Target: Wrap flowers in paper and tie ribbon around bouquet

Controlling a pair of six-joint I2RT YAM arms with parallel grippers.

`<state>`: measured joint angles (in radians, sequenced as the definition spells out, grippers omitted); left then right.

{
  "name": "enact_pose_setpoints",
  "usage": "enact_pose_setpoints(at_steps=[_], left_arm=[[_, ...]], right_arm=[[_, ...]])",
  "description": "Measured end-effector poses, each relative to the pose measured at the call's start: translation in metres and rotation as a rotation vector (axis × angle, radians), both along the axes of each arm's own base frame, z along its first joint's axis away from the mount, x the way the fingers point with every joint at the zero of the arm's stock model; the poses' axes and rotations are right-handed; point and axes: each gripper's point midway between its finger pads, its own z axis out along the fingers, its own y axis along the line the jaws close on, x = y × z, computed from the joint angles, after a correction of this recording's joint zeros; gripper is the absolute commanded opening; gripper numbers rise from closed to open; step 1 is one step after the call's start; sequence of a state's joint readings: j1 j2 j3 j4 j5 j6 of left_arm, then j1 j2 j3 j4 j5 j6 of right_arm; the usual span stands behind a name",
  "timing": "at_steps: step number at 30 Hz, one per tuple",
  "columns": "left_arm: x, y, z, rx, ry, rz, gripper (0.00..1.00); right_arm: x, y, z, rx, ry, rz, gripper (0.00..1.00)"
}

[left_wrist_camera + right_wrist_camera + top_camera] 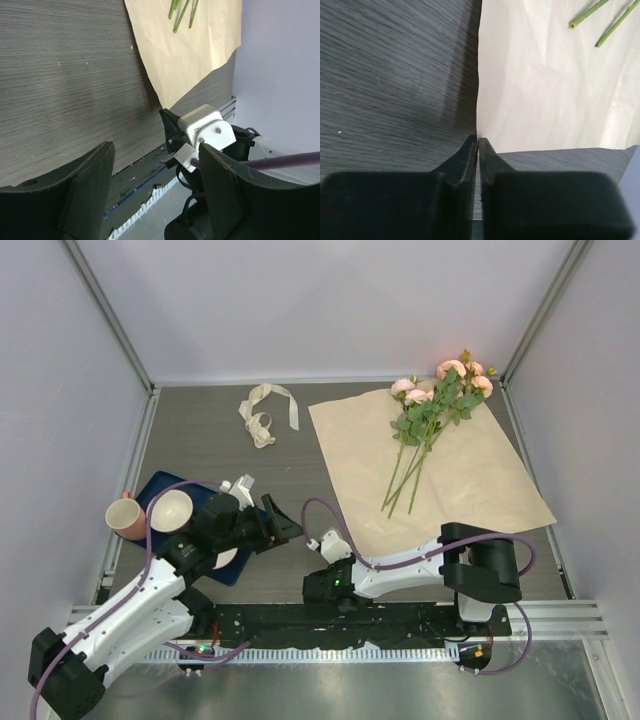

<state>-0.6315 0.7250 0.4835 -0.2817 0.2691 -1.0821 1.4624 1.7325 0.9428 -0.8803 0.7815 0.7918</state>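
Observation:
The flowers (pixel 440 400), pink roses on long green stems, lie across the paper (pixel 450 480), a large beige sheet spread flat at the right. The ribbon (pixel 265 412) lies curled at the back, left of the sheet. My right gripper (pixel 338 543) is low at the sheet's near-left corner. In the right wrist view its jaws (pixel 478 142) are pressed together right where the corner of the paper (pixel 545 90) ends, and stem ends (pixel 587 15) show above. My left gripper (pixel 285 530) hovers open left of it, holding nothing (pixel 155 185).
A dark blue tray (pixel 152 487) at the near left carries a pink cup (pixel 125 518) and a white bowl (pixel 170 510). Grey walls enclose the table on three sides. The right arm's white wrist camera (pixel 205 130) sits just beyond my left fingers.

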Motion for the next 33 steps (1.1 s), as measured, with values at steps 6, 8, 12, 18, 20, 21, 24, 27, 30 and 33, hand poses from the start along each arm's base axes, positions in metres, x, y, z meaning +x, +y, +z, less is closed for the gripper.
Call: enact_pose_setpoints(at_steps=[6, 8, 12, 18, 20, 21, 24, 27, 30, 33], left_arm=[[0.005, -0.002, -0.006, 0.017, 0.023, 0.002, 0.71], [0.006, -0.003, -0.007, 0.018, 0.025, 0.002, 0.68], [0.013, -0.009, -0.008, 0.003, 0.035, 0.011, 0.65], [0.028, -0.029, -0.007, -0.070, 0.053, -0.001, 0.61], [0.032, -0.035, -0.016, -0.069, 0.082, -0.011, 0.59], [0.034, -0.039, -0.023, -0.062, 0.104, -0.020, 0.58], [0.042, -0.051, -0.034, -0.054, 0.152, -0.046, 0.53], [0.061, -0.073, -0.036, -0.070, 0.178, -0.084, 0.50], [0.079, -0.093, -0.034, -0.116, 0.180, -0.109, 0.47], [0.091, -0.106, -0.035, -0.146, 0.186, -0.116, 0.47]], right_arm=[[0.007, -0.007, 0.006, -0.013, -0.036, -0.031, 0.01], [0.013, -0.011, 0.010, -0.009, -0.038, -0.059, 0.01], [0.046, -0.030, 0.024, 0.026, -0.046, -0.190, 0.01], [0.104, -0.063, 0.056, 0.081, -0.101, -0.343, 0.00], [0.127, -0.075, 0.063, 0.083, -0.117, -0.377, 0.01], [0.141, -0.084, 0.067, 0.076, -0.122, -0.393, 0.01], [0.175, -0.100, 0.074, 0.054, -0.140, -0.417, 0.01], [0.213, -0.112, 0.075, 0.034, -0.151, -0.436, 0.01], [0.250, -0.122, 0.067, 0.025, -0.129, -0.442, 0.01], [0.273, -0.131, 0.054, 0.033, -0.098, -0.425, 0.01]])
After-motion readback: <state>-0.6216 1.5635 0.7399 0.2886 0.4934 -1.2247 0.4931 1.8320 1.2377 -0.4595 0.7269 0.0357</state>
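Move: The paper's near-left corner lies right at the right fingertips, practically at table height. From that hand the flower stems' middle is some 25 cm ahead and 13 cm to the right; their cut ends are about 15 cm ahead and 9 cm right, and the blooms roughly 47 cm ahead and 26 cm right. From the left hand the stems lie around 21 cm ahead, 26 cm right and 14 cm below. The paper's near-left corner, pinched as the right fingers finish shutting, is lifted and carried diagonally over the cut stem ends, about 27 cm forward and 13 cm right, arching up 7 cm before starting down, the hand turning some 25 degrees clockwise. Meanwhile the empty left hand goes right and forward towards the fold, sinking slightly, its fingers closing partway. ##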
